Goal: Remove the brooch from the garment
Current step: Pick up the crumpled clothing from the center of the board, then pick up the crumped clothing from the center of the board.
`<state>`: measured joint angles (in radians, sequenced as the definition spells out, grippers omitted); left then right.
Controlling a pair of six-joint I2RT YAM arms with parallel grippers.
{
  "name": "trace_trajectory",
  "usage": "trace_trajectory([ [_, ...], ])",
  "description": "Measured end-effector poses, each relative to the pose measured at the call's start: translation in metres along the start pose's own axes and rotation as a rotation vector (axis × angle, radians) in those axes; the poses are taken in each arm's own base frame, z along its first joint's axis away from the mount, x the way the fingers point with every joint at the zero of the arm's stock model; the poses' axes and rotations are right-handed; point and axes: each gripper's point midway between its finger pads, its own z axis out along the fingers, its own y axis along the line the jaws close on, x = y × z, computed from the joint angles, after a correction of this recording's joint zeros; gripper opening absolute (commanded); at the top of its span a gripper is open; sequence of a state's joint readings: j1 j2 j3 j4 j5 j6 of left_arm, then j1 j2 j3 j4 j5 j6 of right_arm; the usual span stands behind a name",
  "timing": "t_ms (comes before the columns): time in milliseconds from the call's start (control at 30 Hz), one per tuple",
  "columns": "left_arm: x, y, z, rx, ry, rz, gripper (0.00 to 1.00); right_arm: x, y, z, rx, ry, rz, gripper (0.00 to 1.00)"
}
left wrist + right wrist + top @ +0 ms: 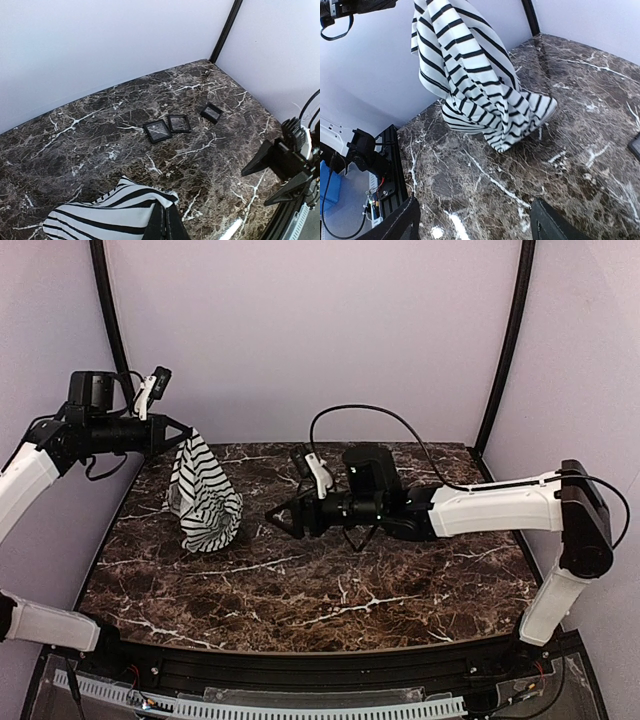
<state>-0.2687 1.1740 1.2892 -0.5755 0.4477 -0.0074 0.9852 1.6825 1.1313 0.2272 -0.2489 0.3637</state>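
Observation:
The garment, white with thin black stripes, hangs from its top edge at the table's back left, and its lower folds rest on the marble. My left gripper is shut on that top edge. In the left wrist view the closed fingers pinch the cloth. My right gripper stands open just right of the garment, low over the table, with nothing between its fingers. The right wrist view shows the draped garment ahead of the gripper. The brooch is hidden in every view.
Three small black square frames lie on the marble table toward the back. The table's left edge with a black rail lies near the left gripper. White walls close in the back and sides.

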Motion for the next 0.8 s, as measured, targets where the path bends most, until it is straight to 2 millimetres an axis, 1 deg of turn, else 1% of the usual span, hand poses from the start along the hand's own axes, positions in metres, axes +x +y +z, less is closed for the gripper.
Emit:
trace_trajectory([
  [67, -0.002, -0.007, -0.005, 0.028, -0.01, -0.009, 0.01, -0.004, 0.01, 0.014, -0.02, -0.014, -0.014, 0.71],
  [167, -0.007, -0.016, -0.013, 0.055, -0.026, -0.017, 0.01, -0.003, 0.014, 0.031, -0.026, -0.022, -0.015, 0.68],
  [300, -0.015, -0.023, -0.02, 0.078, -0.042, -0.023, 0.01, 0.002, 0.006, 0.054, -0.008, -0.019, -0.004, 0.63],
  [467, -0.019, -0.027, -0.024, 0.09, -0.05, -0.031, 0.01, 0.014, -0.005, 0.085, 0.007, 0.005, 0.007, 0.63],
  [600, -0.022, -0.027, -0.027, 0.088, -0.057, -0.039, 0.01, 0.026, -0.005, 0.101, -0.015, 0.034, 0.006, 0.64],
  [667, -0.021, -0.026, -0.027, 0.081, -0.056, -0.048, 0.01, 0.032, 0.0, 0.106, -0.033, 0.047, 0.003, 0.62],
  [700, -0.021, -0.025, -0.027, 0.074, -0.056, -0.053, 0.01, 0.034, 0.004, 0.107, -0.047, 0.054, 0.002, 0.59],
  [733, -0.021, -0.024, -0.027, 0.069, -0.056, -0.059, 0.01, 0.036, 0.008, 0.109, -0.062, 0.058, 0.0, 0.5],
  [767, -0.022, -0.024, -0.028, 0.063, -0.058, -0.065, 0.01, 0.035, 0.012, 0.111, -0.078, 0.059, 0.0, 0.36],
  [800, -0.022, -0.023, -0.029, 0.057, -0.06, -0.073, 0.01, 0.035, 0.017, 0.113, -0.098, 0.057, 0.001, 0.24],
])
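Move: The garment hangs from the left fingers; the middle of its loose lower part is about 14 cm to the right hand's left, 3 cm ahead and 6 cm lower. On the board, the nearest black frame is some 18 cm ahead of the right hand and 5 cm to its right, the next 18 cm ahead and 12 cm right, both about 15 cm below. From the left hand, that lower part is about 18 cm down, 4 cm back and 4 cm right. Leftward and down, the right hand travels about 10 cm across and 6 cm lower to the hanging garment's lower part, bowing a little forward and back again on the way. Its open fingers narrow partly around the near right edge of the cloth. The left hand keeps its pinch and draws the garment about 4 cm up and slightly back. ##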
